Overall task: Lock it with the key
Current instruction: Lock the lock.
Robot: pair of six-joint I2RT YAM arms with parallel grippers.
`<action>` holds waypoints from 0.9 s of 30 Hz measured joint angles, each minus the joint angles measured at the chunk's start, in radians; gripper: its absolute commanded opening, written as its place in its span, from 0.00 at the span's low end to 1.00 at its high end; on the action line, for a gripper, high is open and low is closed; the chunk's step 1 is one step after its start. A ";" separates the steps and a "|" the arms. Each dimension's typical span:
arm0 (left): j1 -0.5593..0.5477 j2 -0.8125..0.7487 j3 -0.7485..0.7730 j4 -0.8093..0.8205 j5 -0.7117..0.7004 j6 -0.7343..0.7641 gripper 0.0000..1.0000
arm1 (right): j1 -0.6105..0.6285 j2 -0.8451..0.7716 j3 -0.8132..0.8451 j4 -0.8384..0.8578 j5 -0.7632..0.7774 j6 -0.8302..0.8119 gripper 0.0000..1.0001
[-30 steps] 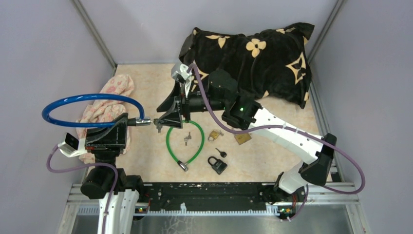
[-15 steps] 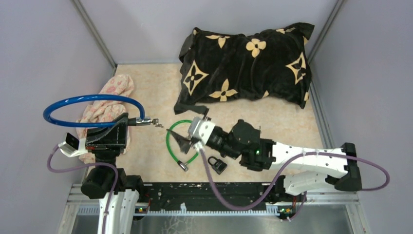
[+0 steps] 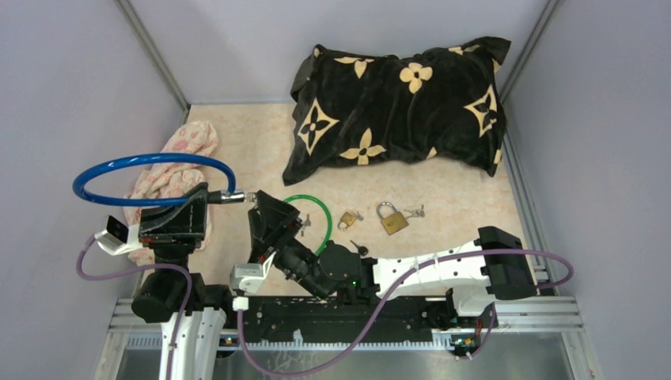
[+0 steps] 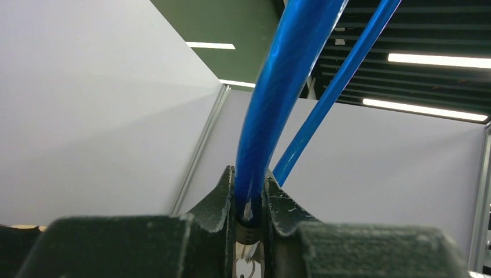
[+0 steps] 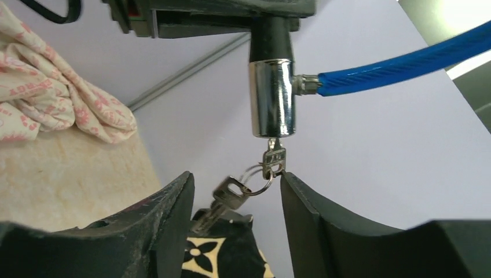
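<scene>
A blue cable lock (image 3: 146, 176) is held up off the table, my left gripper (image 3: 207, 199) shut on the cable end (image 4: 255, 168) just behind the chrome lock cylinder (image 5: 272, 98). A key (image 5: 274, 159) sits in the cylinder's keyhole, and a second key (image 5: 228, 191) hangs from its ring. My right gripper (image 5: 236, 194) is open and faces the cylinder. The ring and the hanging key are between its fingers, and the inserted key's head is beside the right fingertip (image 5: 288, 180). In the top view this gripper (image 3: 267, 209) lies just right of the cylinder (image 3: 234, 196).
A green cable lock (image 3: 315, 207) lies behind the right gripper. Two brass padlocks (image 3: 346, 219) (image 3: 390, 218) and a small key (image 3: 358, 248) rest mid-table. A black patterned pillow (image 3: 396, 95) fills the back, and a pink cloth (image 3: 170, 170) lies under the blue loop.
The right arm let go at the key, pulled back toward the near edge and swung in again from the near side, jaws open. The left arm and blue lock stayed still.
</scene>
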 measured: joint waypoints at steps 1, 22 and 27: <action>0.000 0.000 0.000 -0.001 0.000 0.002 0.00 | 0.000 0.004 0.007 0.011 0.013 -0.023 0.50; 0.003 0.000 0.000 0.012 -0.001 0.008 0.00 | -0.027 -0.014 0.175 -0.254 0.027 0.076 0.00; 0.003 -0.002 0.000 0.013 -0.002 0.008 0.00 | -0.047 -0.050 0.199 -0.374 -0.038 0.200 0.04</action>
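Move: The key sticks out of the right end of the lock cylinder that the left fingers hold; from the open right hand it lies about 3 cm above, 2 cm ahead and 1 cm to the left. The cylinder's middle is some 3 cm farther left at the key's height, and the spare key hangs on the ring about 3 cm below the key. From the left hand the key lies roughly 7 cm to the right, about level. Upward by about 3 cm and a little forward, the right hand rises to the key, first swinging slightly right and then coming back left as its fingers close from wide to nearly shut, pinching the key's head. It then stays near that spot while the wrist starts turning with the pinched key, about 10 degrees about the cylinder's axis, top tipping forward. The left hand keeps holding the lock still. ##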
